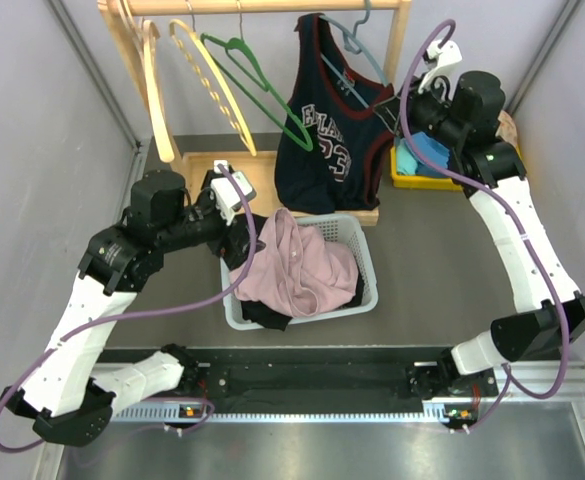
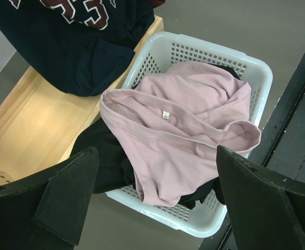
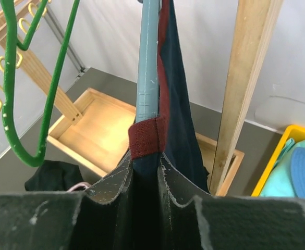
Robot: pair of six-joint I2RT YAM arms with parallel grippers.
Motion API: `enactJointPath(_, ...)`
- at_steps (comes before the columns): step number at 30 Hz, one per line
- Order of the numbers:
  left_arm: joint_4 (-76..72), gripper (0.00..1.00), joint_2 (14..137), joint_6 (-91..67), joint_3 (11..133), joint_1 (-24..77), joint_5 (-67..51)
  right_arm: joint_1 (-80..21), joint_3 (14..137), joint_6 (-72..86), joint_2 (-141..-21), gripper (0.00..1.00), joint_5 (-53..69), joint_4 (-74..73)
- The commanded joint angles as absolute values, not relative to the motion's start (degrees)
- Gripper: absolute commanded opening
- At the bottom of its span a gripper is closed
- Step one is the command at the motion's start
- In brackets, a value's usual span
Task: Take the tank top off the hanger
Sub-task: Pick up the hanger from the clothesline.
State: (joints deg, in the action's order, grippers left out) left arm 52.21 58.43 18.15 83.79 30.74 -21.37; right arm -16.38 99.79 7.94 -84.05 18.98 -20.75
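Observation:
The navy tank top (image 1: 332,135) with maroon trim and lettering hangs on a grey-blue hanger (image 1: 357,45) from the wooden rail. My right gripper (image 1: 390,103) is at its right shoulder. In the right wrist view this gripper (image 3: 145,159) is shut on the tank top (image 3: 175,120) just below the maroon strap edge, beside the hanger (image 3: 148,62) arm. My left gripper (image 2: 156,152) stands open above the white basket (image 2: 194,226), over a pink garment (image 2: 188,135), holding nothing. The tank top's hem (image 2: 74,47) shows at the upper left there.
A green hanger (image 1: 257,80) and two wooden hangers (image 1: 207,80) hang left of the tank top. The rack's wooden base tray (image 1: 262,175) lies behind the basket (image 1: 367,250). A yellow bin (image 1: 417,170) with blue cloths sits at the right. The rack's post (image 3: 246,94) stands close to my right gripper.

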Motion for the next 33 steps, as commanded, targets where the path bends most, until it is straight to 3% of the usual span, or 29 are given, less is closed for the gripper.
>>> enactJointPath(1,49.13,0.99,57.66,18.90,85.25,30.50,-21.53,-18.19,100.99,5.80,-79.90,0.00,14.69,-12.85)
enactJointPath(9,49.39,0.99,57.83,19.42,85.25,30.24,-21.71,-18.46,103.53,4.75,-76.21,0.00,9.49,-5.28)
enactJointPath(13,49.57,0.99,57.57,19.42,85.25,30.23,-21.62,-18.37,104.94,4.83,-76.29,0.00,10.37,-8.17)
enactJointPath(20,49.39,0.99,57.39,19.42,84.73,30.15,-21.88,-18.46,92.65,5.54,-69.97,0.00,10.29,-3.70)
enactJointPath(24,49.39,0.99,57.74,19.25,85.25,30.15,-22.15,-18.54,91.14,7.64,-72.15,0.00,10.90,-0.35)
enactJointPath(29,49.22,0.99,57.31,19.42,85.34,29.80,-21.89,-21.00,82.80,5.46,-71.72,0.00,6.08,16.74)
enactJointPath(33,49.39,0.99,57.39,19.69,85.17,29.79,-21.97,-21.80,85.24,4.83,-73.39,0.00,3.69,20.65)
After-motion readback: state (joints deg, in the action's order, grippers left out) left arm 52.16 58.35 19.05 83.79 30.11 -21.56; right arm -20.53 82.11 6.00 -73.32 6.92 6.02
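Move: The right hand already grips the near end of the blue hanger, with the tank top's edge pinched over it; where its hook meets the clothesline is about 14 cm ahead, 5 cm to the left and 12 cm above. The tank top's body hangs 10 cm ahead, 9 left and 10 below; the green hanger is about 10 cm ahead, 20 left and slightly above. From the left hand that hook spot lies some 34 cm ahead, 19 right and 21 above. Keeping the blue hanger's near end and the tank top's cloth pinched, the right hand raises them about 7 cm while drawing back some 4 cm and a little to its right. It then pushes forward again by a couple of centimetres, sinking about 2 cm, as the wrist tips the fingers up by nearly 20 degrees and swings slightly clockwise. ##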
